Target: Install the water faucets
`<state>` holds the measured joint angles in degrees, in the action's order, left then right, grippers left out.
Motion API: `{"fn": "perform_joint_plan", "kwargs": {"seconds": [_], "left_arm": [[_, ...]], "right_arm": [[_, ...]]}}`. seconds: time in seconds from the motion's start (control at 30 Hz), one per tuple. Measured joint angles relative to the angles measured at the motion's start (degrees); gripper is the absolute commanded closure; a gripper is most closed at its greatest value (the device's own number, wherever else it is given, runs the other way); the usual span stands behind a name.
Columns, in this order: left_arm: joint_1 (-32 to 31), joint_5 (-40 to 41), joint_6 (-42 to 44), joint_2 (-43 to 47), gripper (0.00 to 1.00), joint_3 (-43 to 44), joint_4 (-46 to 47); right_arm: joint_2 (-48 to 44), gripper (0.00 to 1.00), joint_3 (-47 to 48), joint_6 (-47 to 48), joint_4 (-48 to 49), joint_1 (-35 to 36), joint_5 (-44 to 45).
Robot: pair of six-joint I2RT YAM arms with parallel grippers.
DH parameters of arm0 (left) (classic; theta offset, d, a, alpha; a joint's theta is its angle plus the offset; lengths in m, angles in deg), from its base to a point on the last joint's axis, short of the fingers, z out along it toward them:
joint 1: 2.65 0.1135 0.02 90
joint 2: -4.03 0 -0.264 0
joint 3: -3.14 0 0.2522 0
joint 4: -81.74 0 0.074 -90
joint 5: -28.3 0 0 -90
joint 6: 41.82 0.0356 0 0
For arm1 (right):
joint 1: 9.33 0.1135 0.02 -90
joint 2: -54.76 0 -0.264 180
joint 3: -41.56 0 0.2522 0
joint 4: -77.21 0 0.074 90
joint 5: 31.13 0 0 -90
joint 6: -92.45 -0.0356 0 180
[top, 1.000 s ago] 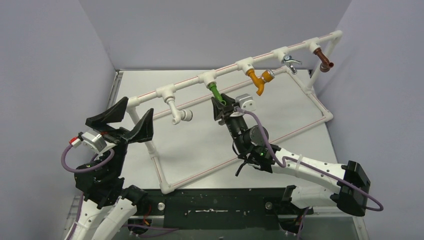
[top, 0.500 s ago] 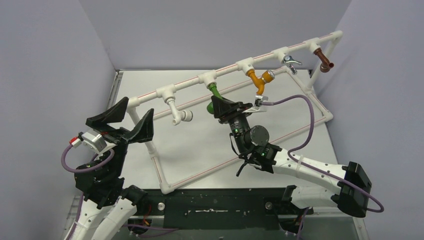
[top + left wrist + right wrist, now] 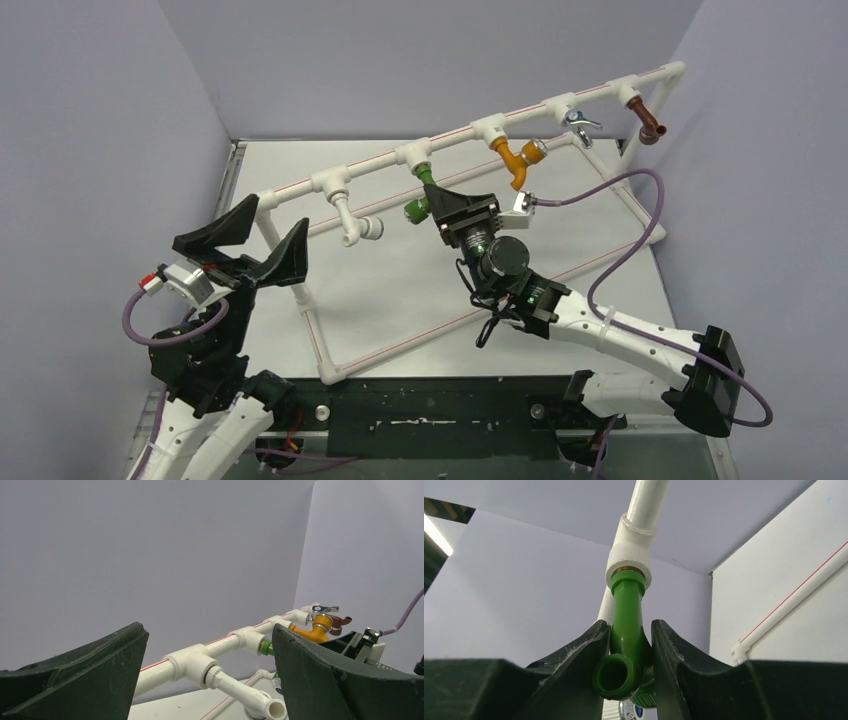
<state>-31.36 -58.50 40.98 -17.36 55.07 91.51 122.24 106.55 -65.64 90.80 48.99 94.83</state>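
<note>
A green water faucet (image 3: 416, 207) (image 3: 625, 605) sits in the third tee of the raised white pipe rail (image 3: 372, 167). My right gripper (image 3: 438, 203) (image 3: 630, 626) is shut on its bent body, and the round knob points left. Along the same rail hang a white faucet (image 3: 352, 225) (image 3: 246, 695), an orange one (image 3: 515, 160) (image 3: 311, 630), a silver one (image 3: 578, 122) and a brown one (image 3: 648, 122). My left gripper (image 3: 272, 222) (image 3: 208, 630) is open with nothing in it, near the rail's left post and level with the white faucet.
The white pipe frame with red stripes has a lower rectangle (image 3: 400, 345) lying on the table. Grey walls close in at the back and on both sides. The right arm's purple cable (image 3: 625, 215) loops over the frame's right side.
My right wrist has rolled while gripping the green faucet, and its knob has come round to the left. The purple cable has swung out to the right. The left arm is still.
</note>
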Motion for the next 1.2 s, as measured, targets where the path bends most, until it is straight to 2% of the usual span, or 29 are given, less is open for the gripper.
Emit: {"fn": "perform_joint_plan", "kwargs": {"seconds": [0.13, 0.33, 0.4, 0.5, 0.63, 0.73, 0.9, 1.03, 1.2], "left_arm": [[-0.09, 0.0, 0.0, -0.02, 0.06, 0.0, 0.0], [-0.07, -0.02, -0.02, -0.04, 0.06, 0.0, 0.02], [-0.09, 0.0, -0.02, -0.07, 0.06, 0.0, 0.02], [-0.07, 0.0, -0.02, -0.07, 0.06, 0.0, 0.02], [-0.07, 0.0, -0.02, -0.07, 0.06, 0.0, 0.02], [-0.07, 0.0, -0.02, -0.07, 0.06, 0.0, 0.0], [-0.07, 0.0, -0.02, -0.07, 0.06, 0.0, -0.02], [-0.07, 0.0, 0.0, -0.07, 0.06, 0.0, -0.02], [-0.07, 0.0, 0.0, -0.07, 0.06, 0.0, -0.11]], "right_arm": [[0.02, 1.0, 1.53, -9.29, -5.18, -1.33, -2.4], [0.0, 1.0, 1.53, -15.39, -6.32, -1.79, -3.67], [-0.13, 0.87, 1.53, -16.0, -6.56, -1.81, -3.76], [-0.52, 0.76, 1.53, -16.5, -7.52, -1.92, -4.0], [-0.66, 0.43, 1.79, -16.87, -8.2, -2.03, -4.28], [-0.72, 0.28, 1.79, -18.12, -8.76, -3.96, -2.21], [-2.12, 0.17, 1.79, -17.0, -10.34, -5.46, -0.39], [-4.07, 0.15, 1.55, -13.05, -9.86, -5.42, -0.48], [-6.36, 0.14, 0.98, -3.28, -7.39, -5.42, -3.19]]}}
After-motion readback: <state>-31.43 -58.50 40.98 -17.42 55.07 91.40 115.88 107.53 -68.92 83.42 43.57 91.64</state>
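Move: The green faucet is already in its tee and between the right hand's fingers, its middle about 1 cm left and level. The tee is some 6 cm ahead and 3 cm left; the orange faucet is about 14 cm right and 6 cm ahead; the white faucet is 14 cm left and 3 cm back. From the left hand, the green faucet is roughly 26 cm right, 5 cm ahead and 8 cm lower. Right hand twists the green faucet some 10 degrees more, opens wide and moves about 4 cm right, rising. ##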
